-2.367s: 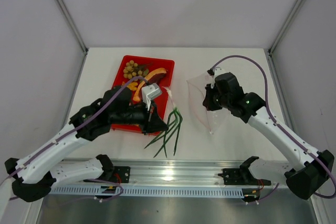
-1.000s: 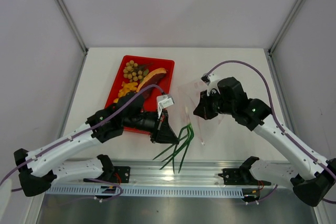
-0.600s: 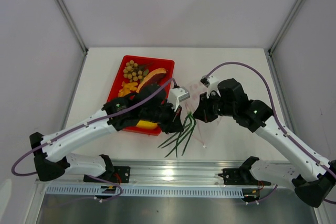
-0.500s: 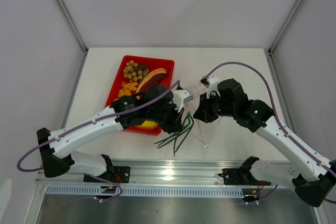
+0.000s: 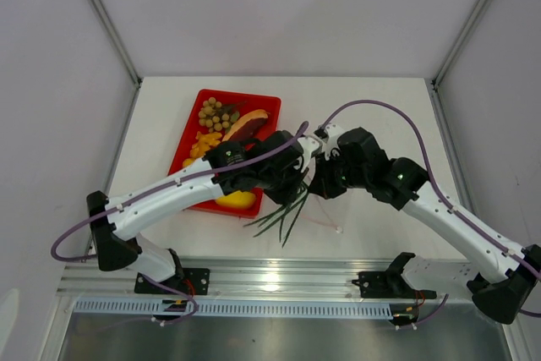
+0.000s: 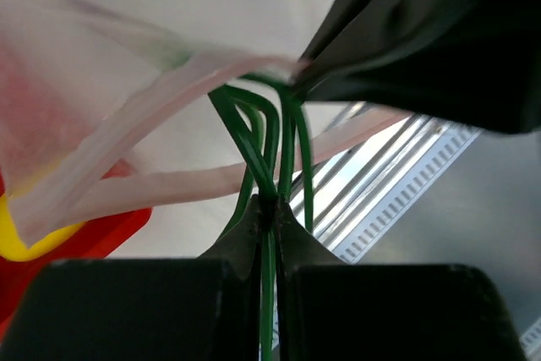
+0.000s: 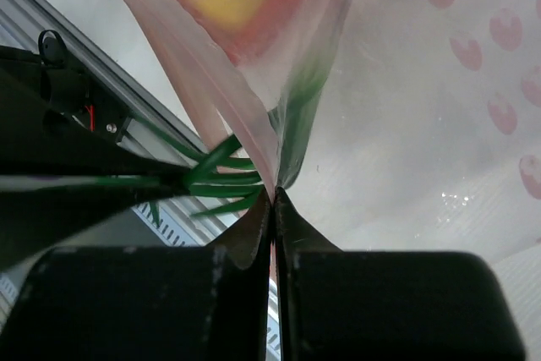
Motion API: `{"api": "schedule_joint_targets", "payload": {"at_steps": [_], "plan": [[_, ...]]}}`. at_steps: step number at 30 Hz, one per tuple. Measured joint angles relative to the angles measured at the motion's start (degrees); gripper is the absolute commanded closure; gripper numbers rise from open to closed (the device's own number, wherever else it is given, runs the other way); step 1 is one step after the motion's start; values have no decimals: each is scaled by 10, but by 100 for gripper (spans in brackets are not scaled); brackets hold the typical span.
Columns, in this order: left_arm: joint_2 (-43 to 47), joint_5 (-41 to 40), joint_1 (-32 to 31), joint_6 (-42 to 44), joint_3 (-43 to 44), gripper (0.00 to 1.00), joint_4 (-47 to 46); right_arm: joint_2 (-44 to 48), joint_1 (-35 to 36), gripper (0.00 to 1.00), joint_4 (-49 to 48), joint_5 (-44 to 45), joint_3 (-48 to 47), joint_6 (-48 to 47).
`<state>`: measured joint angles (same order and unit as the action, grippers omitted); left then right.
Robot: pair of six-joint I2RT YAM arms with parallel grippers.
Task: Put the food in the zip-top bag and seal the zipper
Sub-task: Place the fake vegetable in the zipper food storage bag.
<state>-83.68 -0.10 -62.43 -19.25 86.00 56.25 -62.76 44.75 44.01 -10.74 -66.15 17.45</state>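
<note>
My left gripper is shut on the green onion, whose stalks fan forward against the pinkish zipper of the clear zip-top bag. From above, the left gripper and right gripper meet at mid-table, the onion leaves trailing toward me. My right gripper is shut on the bag's mouth edge, holding the bag up; onion tips sit just left of the mouth. The bag is mostly hidden under the arms in the top view.
The red tray at back left holds a grape cluster, a reddish meat slice, orange bits and a yellow mango. An aluminium rail runs along the near table edge.
The left arm has swung right and down from the tray's front, carrying the green onion to the bag's mouth. The right gripper has drawn the bag leftward to meet it.
</note>
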Motion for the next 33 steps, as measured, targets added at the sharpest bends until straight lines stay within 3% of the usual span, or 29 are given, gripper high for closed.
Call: {"api": "schedule_joint_targets", "payload": {"at_steps": [7, 10, 14, 17, 20, 33], "plan": [[-64, -16, -9, -55, 89, 100, 21, -13, 5, 100, -26, 41, 6, 82], [-87, -32, -11, -82, 100, 85, 26, -13, 4, 100, -30, 60, 14, 128], [-94, -56, -11, -108, 78, 49, -1, -13, 9, 100, -38, 67, 16, 161], [-72, -77, -9, -116, 38, 29, -22, -10, 8, 100, -39, 70, 19, 176], [-32, -88, -9, -120, -12, 17, -48, -5, 9, 100, -41, 66, 19, 184], [203, -70, -13, -88, -223, 5, -166, 19, 1, 100, -49, 50, 19, 174]]}}
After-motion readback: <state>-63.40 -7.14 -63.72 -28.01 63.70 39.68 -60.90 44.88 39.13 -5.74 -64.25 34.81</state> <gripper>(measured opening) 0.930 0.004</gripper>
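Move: The left hand grips the green stalks, with the bag's mouth just beyond it, about 2 cm ahead, 2 cm to its right and 3 cm below. The right fingers' pinch on the rim is some 4 cm to its right and 2 cm ahead. The yellow fruit lies about 15 cm left, 4 cm ahead and 14 cm lower. From the right hand, the mouth is roughly 2 cm left, level fore and aft, 3 cm below. Rightward and a little forward, the left hand feeds the held stalks some 3.5 cm farther into the bag's mouth, then sinks slightly as its fingers open wide and let go. It backs out about 6 cm to the left and slightly back. The right hand keeps its pinch on the rim, easing forward a little while turning about 15 degrees clockwise. ##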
